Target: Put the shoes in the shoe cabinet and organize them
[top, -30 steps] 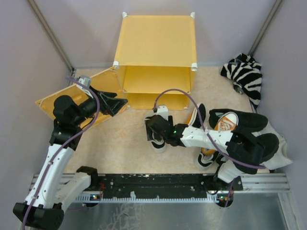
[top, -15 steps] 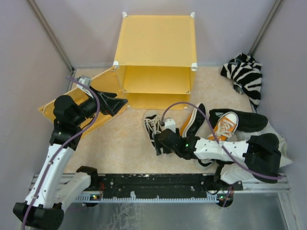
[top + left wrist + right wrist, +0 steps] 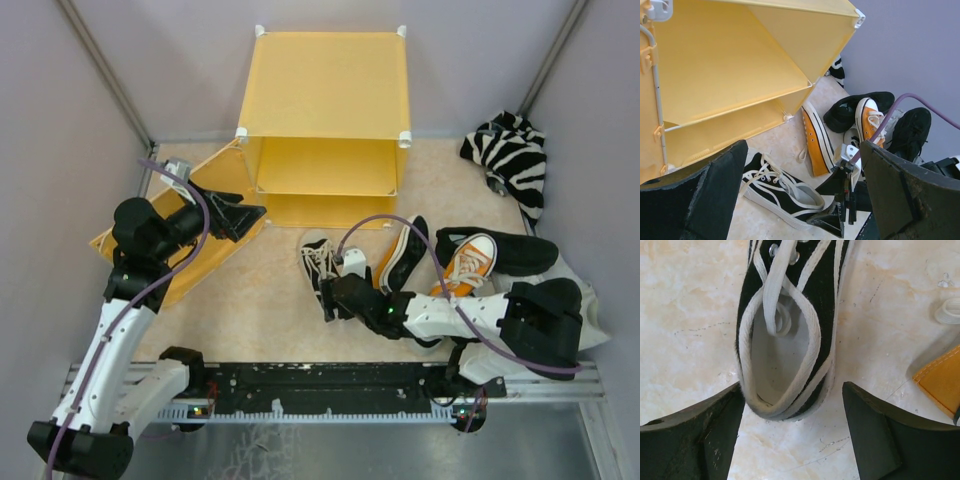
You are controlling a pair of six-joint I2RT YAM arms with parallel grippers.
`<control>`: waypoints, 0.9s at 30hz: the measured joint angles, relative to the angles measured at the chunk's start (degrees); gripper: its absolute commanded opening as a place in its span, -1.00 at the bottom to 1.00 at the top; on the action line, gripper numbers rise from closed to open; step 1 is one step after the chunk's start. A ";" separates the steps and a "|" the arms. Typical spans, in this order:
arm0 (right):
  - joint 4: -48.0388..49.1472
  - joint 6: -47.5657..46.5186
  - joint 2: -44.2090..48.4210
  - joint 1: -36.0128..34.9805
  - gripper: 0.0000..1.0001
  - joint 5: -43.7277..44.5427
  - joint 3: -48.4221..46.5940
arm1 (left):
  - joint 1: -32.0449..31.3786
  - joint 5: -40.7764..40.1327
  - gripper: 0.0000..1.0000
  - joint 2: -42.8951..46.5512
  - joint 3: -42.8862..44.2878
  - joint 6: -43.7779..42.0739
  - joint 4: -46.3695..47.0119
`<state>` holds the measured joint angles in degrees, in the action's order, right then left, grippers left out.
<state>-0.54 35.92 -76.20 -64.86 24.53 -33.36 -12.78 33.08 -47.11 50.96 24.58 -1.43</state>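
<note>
The yellow shoe cabinet (image 3: 325,110) stands at the back with its door (image 3: 150,240) swung out to the left. My left gripper (image 3: 250,220) is open beside that door, holding nothing (image 3: 802,147). A black-and-white sneaker (image 3: 318,265) lies on the floor in front of the cabinet, toe toward it. My right gripper (image 3: 338,295) is open at its heel (image 3: 782,390), one finger on each side; the left finger (image 3: 715,420) just touches the heel and the right one stands apart. An orange sneaker (image 3: 400,255) lies on its side, another (image 3: 465,265) upright, and a black shoe (image 3: 510,250) beyond.
A zebra-striped cloth (image 3: 510,160) lies in the back right corner. Pale fabric (image 3: 585,310) sits under the right arm's elbow. A loop of the orange shoe's white lace (image 3: 947,310) lies on the floor beside it. The arms' rail (image 3: 330,385) runs along the near edge.
My right gripper has drawn back from above the black-and-white sneaker to its heel, uncovering the shoe. The door's outer edge has swung a little nearer. The left gripper has barely moved.
</note>
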 measured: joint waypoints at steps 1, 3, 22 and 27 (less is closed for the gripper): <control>0.50 -0.31 0.09 0.00 0.53 0.48 0.13 | 0.00 -0.07 0.99 -0.07 0.00 -0.07 -0.02; 2.43 -1.01 0.09 0.00 0.53 1.16 0.76 | 0.00 -0.07 0.99 -0.22 0.00 -0.20 -0.11; 11.91 -4.26 -3.48 0.07 -1.00 6.25 2.97 | 0.00 -0.17 0.99 -0.74 -0.11 -0.94 -0.48; 6.75 -4.90 -0.59 -1.92 -1.00 8.20 2.12 | 0.00 -0.55 0.99 -0.74 -0.11 -1.31 -1.05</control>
<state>6.22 31.03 -76.79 -66.78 32.73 -31.24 -12.78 32.53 -47.86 50.85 23.27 -2.48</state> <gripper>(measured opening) 0.058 0.995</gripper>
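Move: The black shoe lies toe out, its middle roughly 8 cm ahead of the right hand, 3 cm to its left and 2 cm below it, with the heel right at the open fingers. An orange shoe sits about 12 cm ahead and 16 cm to the right. The cabinet's open mouth is some 25 cm straight ahead. From the left hand, the black shoe is about 4 cm ahead, 12 cm to the right and 30 cm below. The black shoe's heel collar is pinched by the right hand, whose open fingers ease forward about 2.5 cm at nearly level height and snap shut on the rim at the collar's right side. The wrist tips up by some 10 degrees. Still gripping, the hand then draws back about 1 cm and begins to rise slightly. ##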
